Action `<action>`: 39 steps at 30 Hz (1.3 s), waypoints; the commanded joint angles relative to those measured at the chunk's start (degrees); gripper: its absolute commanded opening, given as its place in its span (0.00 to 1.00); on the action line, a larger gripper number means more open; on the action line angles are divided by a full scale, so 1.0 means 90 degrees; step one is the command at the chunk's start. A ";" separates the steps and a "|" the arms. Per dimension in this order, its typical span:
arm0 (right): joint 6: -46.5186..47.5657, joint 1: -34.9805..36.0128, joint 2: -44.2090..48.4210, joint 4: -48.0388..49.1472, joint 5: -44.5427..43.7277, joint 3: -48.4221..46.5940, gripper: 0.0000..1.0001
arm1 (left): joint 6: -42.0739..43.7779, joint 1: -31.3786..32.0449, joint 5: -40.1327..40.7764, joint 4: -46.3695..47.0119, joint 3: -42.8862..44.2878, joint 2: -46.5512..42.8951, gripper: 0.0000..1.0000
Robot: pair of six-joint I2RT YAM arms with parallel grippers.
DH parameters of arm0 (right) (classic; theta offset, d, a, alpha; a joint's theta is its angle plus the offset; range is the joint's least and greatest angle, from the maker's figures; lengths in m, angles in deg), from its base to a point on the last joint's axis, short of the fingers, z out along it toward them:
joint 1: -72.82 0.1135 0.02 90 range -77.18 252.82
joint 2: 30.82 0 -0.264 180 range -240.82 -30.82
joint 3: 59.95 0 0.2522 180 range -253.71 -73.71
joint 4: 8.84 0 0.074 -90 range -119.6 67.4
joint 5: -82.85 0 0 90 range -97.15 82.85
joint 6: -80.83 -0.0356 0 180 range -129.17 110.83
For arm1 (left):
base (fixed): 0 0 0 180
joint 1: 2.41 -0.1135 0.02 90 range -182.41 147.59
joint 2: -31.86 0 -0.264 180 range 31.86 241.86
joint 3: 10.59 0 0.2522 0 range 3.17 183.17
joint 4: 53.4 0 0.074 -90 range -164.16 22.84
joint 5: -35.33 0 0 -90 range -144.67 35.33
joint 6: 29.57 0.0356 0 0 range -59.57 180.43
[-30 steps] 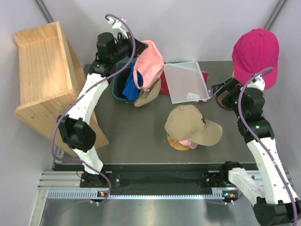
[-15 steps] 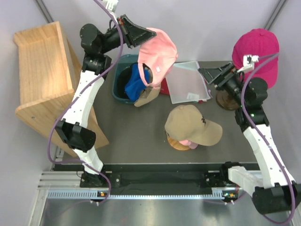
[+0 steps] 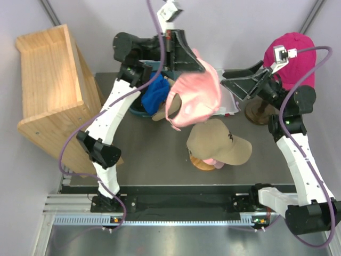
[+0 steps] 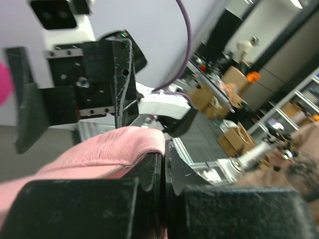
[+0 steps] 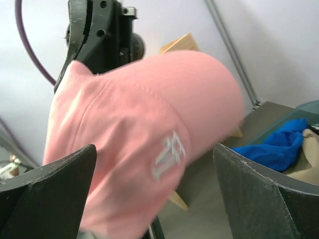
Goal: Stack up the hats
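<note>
My left gripper [image 3: 201, 68] is raised over the back of the table, shut on the edge of a light pink hat [image 3: 194, 98] that hangs below it. In the left wrist view the jaws [image 4: 163, 149] are pressed together on the pink fabric [image 4: 99, 154]. My right gripper [image 3: 224, 78] stands open just to the right of that hat, pointing at it. The pink crown [image 5: 139, 134] fills the space in front of its wide fingers [image 5: 50, 184]. A tan hat [image 3: 218, 140] rests on a stand at centre. A magenta hat [image 3: 290, 53] sits at the back right.
A teal bin [image 3: 133, 109] behind the left arm holds a blue hat [image 3: 154, 93] and a tan one [image 3: 169, 109]. A wooden shelf [image 3: 50, 90] stands at the left. A clear pouch [image 3: 230, 105] lies under the pink hat. A round wooden stand [image 3: 258, 113] carries the magenta hat.
My left arm swung the pink hat rightward and forward from the bin, over the pouch toward the tan hat. My right arm lifted and turned its open gripper to face the hat.
</note>
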 commanded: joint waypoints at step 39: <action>-0.4943 0.0083 -0.0933 0.7602 0.1294 0.0224 1.00 | -0.0963 0.1679 -0.0286 0.0203 0.0372 -0.0871 0.00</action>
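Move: The tan hat on the near stand lies about 35 cm below the left hand, roughly 9 cm to its right and 4 cm nearer the base; the basket with the blue hat is some 26 cm ahead and 17 cm left of that hand. From the empty right hand, the middle of the pink hat hanging from the left fingers is about 14 cm left and 10 cm back, nearly level. The magenta hat stands about 19 cm ahead and 23 cm right of the right hand, 12 cm lower. The pink hat, still pinched in the shut left fingers, is drawn back towards the base by about 16 cm high above the table, passing left of the tan hat, rising a little late on while the wrist turns some 20 degrees clockwise. The right hand, wide open throughout, draws back about 10 cm, then eases forward again by 4, its wrist turning counter-clockwise so the fingers point more squarely left. ##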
